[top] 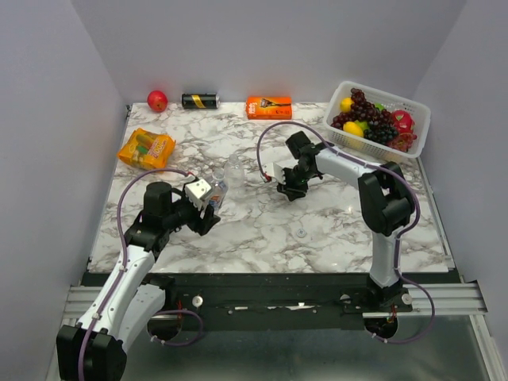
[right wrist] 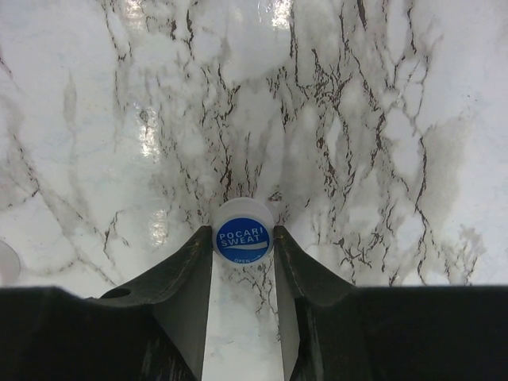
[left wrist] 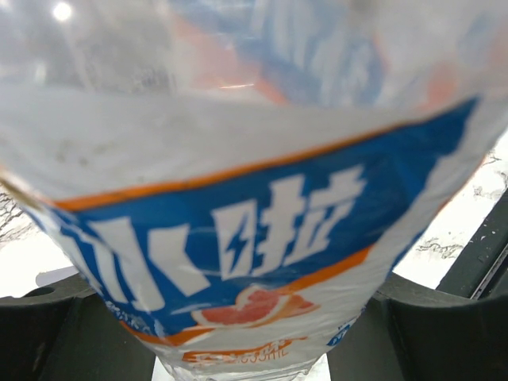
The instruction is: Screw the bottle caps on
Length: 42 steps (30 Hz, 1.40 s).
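My left gripper (top: 211, 203) is shut on a clear bottle (top: 220, 190) at the table's left. In the left wrist view this bottle (left wrist: 238, 238) fills the frame with its blue, white and orange label, pinched between the dark fingers (left wrist: 71, 333). A second clear bottle (top: 234, 171) stands just beyond it. My right gripper (top: 287, 189) is low over the table's middle. Its fingertips are shut on a white cap with a blue top (right wrist: 243, 232) that rests on the marble. A whitish cap (top: 302, 232) lies alone nearer the front.
A white basket (top: 419, 113) of fruit stands at the back right. An orange box (top: 268, 106), a black-and-yellow can (top: 200, 101) and a red apple (top: 157, 101) line the back wall. An orange snack bag (top: 147, 148) lies at the left.
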Each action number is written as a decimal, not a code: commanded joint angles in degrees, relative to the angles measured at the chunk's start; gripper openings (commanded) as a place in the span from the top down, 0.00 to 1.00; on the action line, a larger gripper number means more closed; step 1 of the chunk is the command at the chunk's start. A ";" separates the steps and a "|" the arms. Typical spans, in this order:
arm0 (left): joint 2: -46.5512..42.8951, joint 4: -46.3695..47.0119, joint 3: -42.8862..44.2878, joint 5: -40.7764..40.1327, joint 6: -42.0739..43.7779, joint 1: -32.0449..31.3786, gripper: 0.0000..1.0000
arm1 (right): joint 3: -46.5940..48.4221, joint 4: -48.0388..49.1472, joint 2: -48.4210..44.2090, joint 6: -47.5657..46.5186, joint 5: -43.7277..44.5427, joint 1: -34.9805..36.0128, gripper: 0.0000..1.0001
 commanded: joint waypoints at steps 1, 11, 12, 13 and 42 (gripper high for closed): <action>-0.15 -0.32 -0.10 3.92 1.42 0.34 1.00 | -3.10 1.58 -2.51 -0.17 1.56 -0.30 0.68; 0.97 -7.08 3.50 6.56 10.74 -14.85 1.00 | 1.01 -15.45 -27.62 6.50 -11.33 -0.21 0.73; 1.77 -7.35 4.64 6.65 10.92 -17.30 1.00 | 2.33 -17.73 -29.31 5.81 -12.32 -0.21 0.73; 2.74 -7.61 5.34 6.56 11.18 -18.28 1.00 | 4.43 -21.93 -31.15 5.37 -13.72 -0.21 0.73; 10.40 14.18 0.00 1.55 13.21 -28.48 1.00 | 12.19 -28.20 -37.32 -17.13 -13.39 20.36 0.74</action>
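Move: The right hand, low at the table, already pinches the white cap with the blue top; the open mouth of the bottle held by the left hand is about 18 cm to its left, 9 back and 21 higher. The other clear bottle stands some 14 cm left and 3 ahead of the right hand, the loose cap about 12 back and 3 right. From the left hand, the pinched cap lies roughly 12 cm ahead, 21 right and 12 below. Up and back in one quick sweep, the right hand carries the pinched cap off the table, rising about 28 cm, then eases left towards the mouth of the held bottle, its wrist rolling so the fingers point more leftward and swinging counter-clockwise. The left hand keeps its grip on the bottle and brings it right and back to meet the cap, about 12 cm rightward, turning some 35 degrees clockwise. ##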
